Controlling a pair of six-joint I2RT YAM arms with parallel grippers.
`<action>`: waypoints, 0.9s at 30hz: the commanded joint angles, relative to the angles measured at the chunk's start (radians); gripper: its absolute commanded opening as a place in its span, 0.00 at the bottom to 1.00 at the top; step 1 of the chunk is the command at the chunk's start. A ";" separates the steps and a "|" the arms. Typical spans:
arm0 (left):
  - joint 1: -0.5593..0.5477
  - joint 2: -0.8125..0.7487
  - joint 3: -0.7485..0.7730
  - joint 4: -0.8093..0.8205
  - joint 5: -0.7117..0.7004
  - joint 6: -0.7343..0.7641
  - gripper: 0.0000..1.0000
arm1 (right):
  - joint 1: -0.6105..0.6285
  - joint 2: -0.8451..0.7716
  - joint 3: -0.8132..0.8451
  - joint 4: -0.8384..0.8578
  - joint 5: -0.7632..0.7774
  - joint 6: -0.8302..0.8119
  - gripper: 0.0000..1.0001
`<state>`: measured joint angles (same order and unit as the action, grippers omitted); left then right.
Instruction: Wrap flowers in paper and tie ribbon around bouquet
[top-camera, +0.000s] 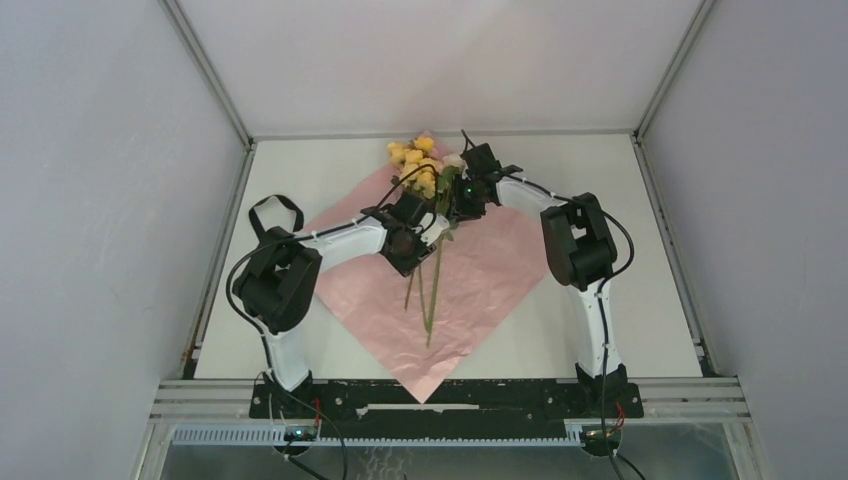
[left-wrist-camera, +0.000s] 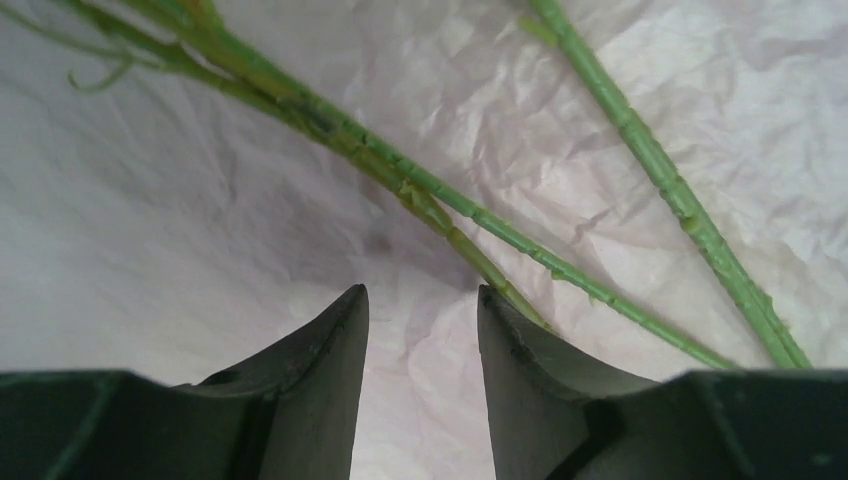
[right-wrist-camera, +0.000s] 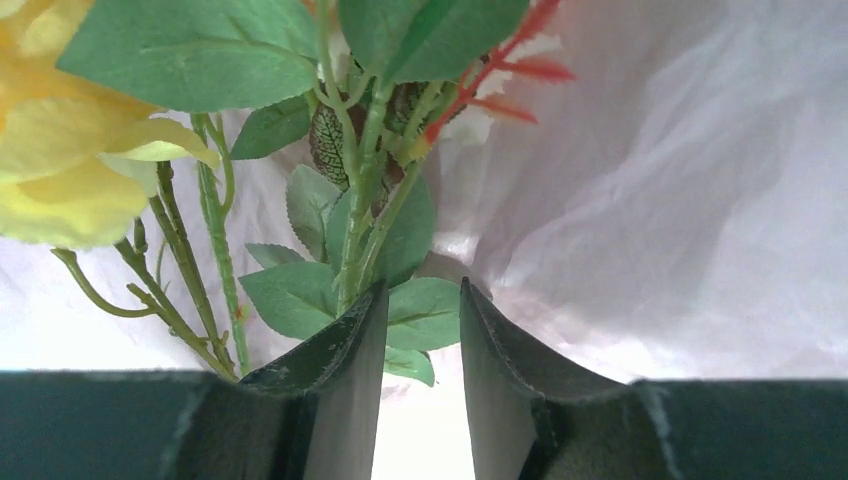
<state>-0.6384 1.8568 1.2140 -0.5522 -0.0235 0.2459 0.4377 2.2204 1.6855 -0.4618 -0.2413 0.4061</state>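
Observation:
The paper lies flat as a pink diamond in the middle of the table. The flowers rest along its diagonal, yellow blooms at the far corner and green stems pointing toward me. My left gripper hovers over the stems, open, with only crinkly paper in its gap; a stem passes just beyond its right fingertip. My right gripper stands open against the leaves, beside a yellow bloom. The black ribbon lies looped at the left. No wrapped bouquet is in view.
White walls and metal frame rails close in the table on the left, right and back. The paper's near corner reaches the black base rail where both arms are bolted.

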 joint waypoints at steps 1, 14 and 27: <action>-0.016 -0.032 0.079 -0.036 0.107 0.019 0.49 | -0.013 -0.033 0.033 -0.015 -0.039 -0.035 0.42; 0.180 -0.378 -0.019 -0.229 0.251 0.194 0.63 | -0.007 -0.530 -0.317 -0.096 -0.241 -0.376 0.49; 0.351 -0.721 -0.200 -0.278 0.361 0.244 0.87 | 0.586 -0.949 -0.867 -0.096 -0.240 -1.295 0.70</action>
<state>-0.2874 1.2171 1.0756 -0.8021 0.2676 0.4526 0.9165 1.3277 0.9207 -0.5465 -0.5201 -0.5385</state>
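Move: The paper's near corner, next in the right hand's way, lies about 41 cm back and 5 cm left of that hand, at table height. The lower stem ends are some 29 cm back and 6 cm left of it, the yellow roses 10 cm ahead and 11 cm left. From the left hand, beside the stems, the near corner is roughly 28 cm back and 3 cm right. Right hand lifts clear, sweeping 31 cm back towards the paper's near corner; left rises 14 cm, moving left; both open. ##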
